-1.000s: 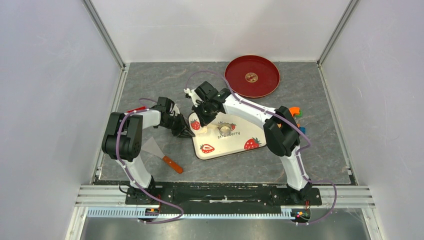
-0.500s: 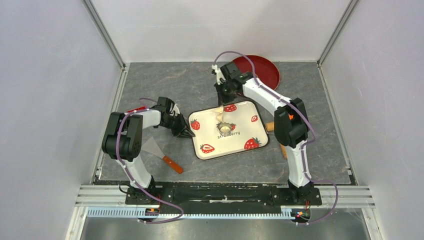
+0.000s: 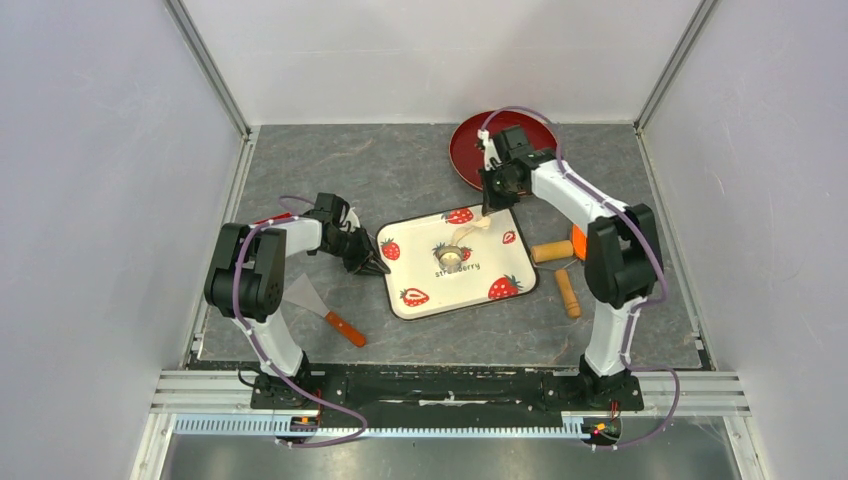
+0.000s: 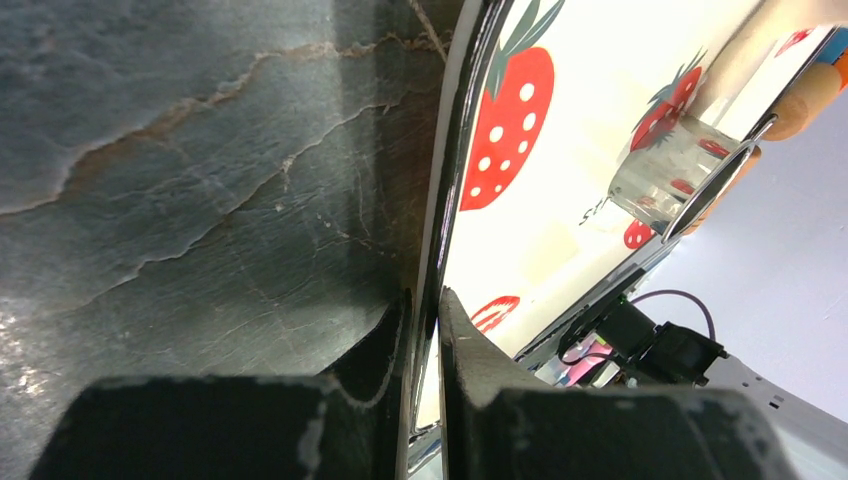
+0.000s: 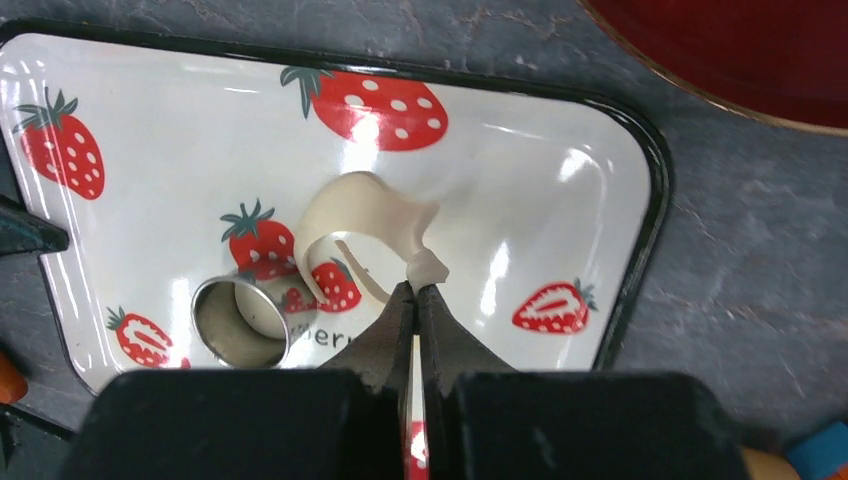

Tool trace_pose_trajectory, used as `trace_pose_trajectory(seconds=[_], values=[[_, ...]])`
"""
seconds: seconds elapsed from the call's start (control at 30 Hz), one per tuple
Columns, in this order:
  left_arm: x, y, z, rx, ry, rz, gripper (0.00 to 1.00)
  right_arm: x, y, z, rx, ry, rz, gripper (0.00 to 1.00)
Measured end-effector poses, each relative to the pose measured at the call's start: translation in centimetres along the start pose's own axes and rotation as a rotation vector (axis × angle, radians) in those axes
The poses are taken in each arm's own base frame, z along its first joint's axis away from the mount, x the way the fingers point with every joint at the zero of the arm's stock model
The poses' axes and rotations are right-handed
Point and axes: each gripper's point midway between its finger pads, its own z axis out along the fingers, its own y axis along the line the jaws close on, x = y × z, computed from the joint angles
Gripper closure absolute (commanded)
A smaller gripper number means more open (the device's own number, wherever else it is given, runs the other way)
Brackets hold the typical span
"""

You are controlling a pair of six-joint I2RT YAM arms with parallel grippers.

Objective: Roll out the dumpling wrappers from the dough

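Note:
A white strawberry tray (image 3: 500, 262) lies mid-table. My left gripper (image 3: 374, 265) is shut on its left rim; in the left wrist view the fingertips (image 4: 425, 305) pinch the black edge (image 4: 455, 150). A metal ring cutter (image 5: 238, 322) stands on the tray with a pale round dumpling wrapper (image 5: 264, 312) inside it. My right gripper (image 5: 415, 290) is shut on one end of a curled strip of dough (image 5: 355, 212), lifted above the tray's far right part. From above, the right gripper (image 3: 487, 207) hangs near the red plate, and the dough strip (image 3: 470, 230) trails down toward the cutter (image 3: 452, 259).
The red plate (image 3: 466, 150) sits at the back, partly under the right arm. A wooden rolling pin (image 3: 552, 251) and another wooden stick (image 3: 567, 292) lie right of the tray by an orange piece (image 3: 578, 240). A metal scraper with an orange handle (image 3: 322, 308) lies front left.
My right gripper has swung from the tray's far left corner toward the red plate, drawing the dough strip up and to the right. The left gripper and tray have stayed put.

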Motion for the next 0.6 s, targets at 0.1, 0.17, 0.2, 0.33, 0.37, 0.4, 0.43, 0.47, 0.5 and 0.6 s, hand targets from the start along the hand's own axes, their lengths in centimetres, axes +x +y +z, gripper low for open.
trace_pose_trajectory(seconds=[0.1,0.17,0.2,0.33,0.37,0.4,0.43,0.47,0.5,0.6], values=[[0.0,0.0,0.0,-0.004,0.003,0.007,0.98,-0.2,-0.6,-2.5,0.014,-0.045,0.009,1.00],[0.1,0.0,0.0,-0.008,0.004,0.017,0.98,-0.7,-0.7,-4.3,0.019,-0.084,0.010,1.00],[0.0,0.0,0.0,-0.009,0.004,0.022,0.98,-1.1,-0.7,-5.3,0.020,-0.107,0.010,1.00],[0.1,0.0,0.0,-0.024,0.005,0.046,0.98,-2.5,-0.9,-8.4,0.031,-0.188,0.012,1.00],[0.1,0.0,0.0,-0.029,0.005,0.053,0.98,-2.7,-1.1,-9.1,0.036,-0.206,0.014,1.00],[0.1,-0.1,0.1,-0.038,0.005,0.060,0.98,-2.9,-1.2,-9.7,0.041,-0.218,0.017,1.00],[0.1,-0.1,0.1,-0.049,0.006,0.069,0.98,-3.1,-1.3,-10.2,0.044,-0.225,0.021,1.00],[0.1,-0.1,0.1,-0.058,0.006,0.081,0.98,-3.4,-1.5,-10.7,0.048,-0.236,0.025,1.00],[0.1,-0.2,0.1,-0.070,0.006,0.094,0.98,-3.8,-1.6,-11.1,0.051,-0.246,0.027,1.00],[0.0,-0.2,0.1,-0.107,0.006,0.126,0.98,-4.7,-2.0,-12.0,0.059,-0.271,0.034,1.00]])
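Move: The ring cutter stands on the strawberry tray about 8 cm back and 6 cm left of the right hand, with its middle some 6 cm lower. The red plate lies roughly 17 cm ahead and 5 cm right of the right hand; the rolling pin's roller lies 6 cm back and 14 cm right, both some 7 cm below. From the left hand the cutter is about 12 cm right, 2 cm ahead and slightly higher. The ring-shaped dough scrap, already pinched in the shut right fingers, is carried up about 12 cm and some 5 cm right, away from the cutter, its grip kept as the fingertips tilt some 15 degrees outward. The left hand stays on the tray's left rim, still holding it between its fingers and tilting slightly near the end. ##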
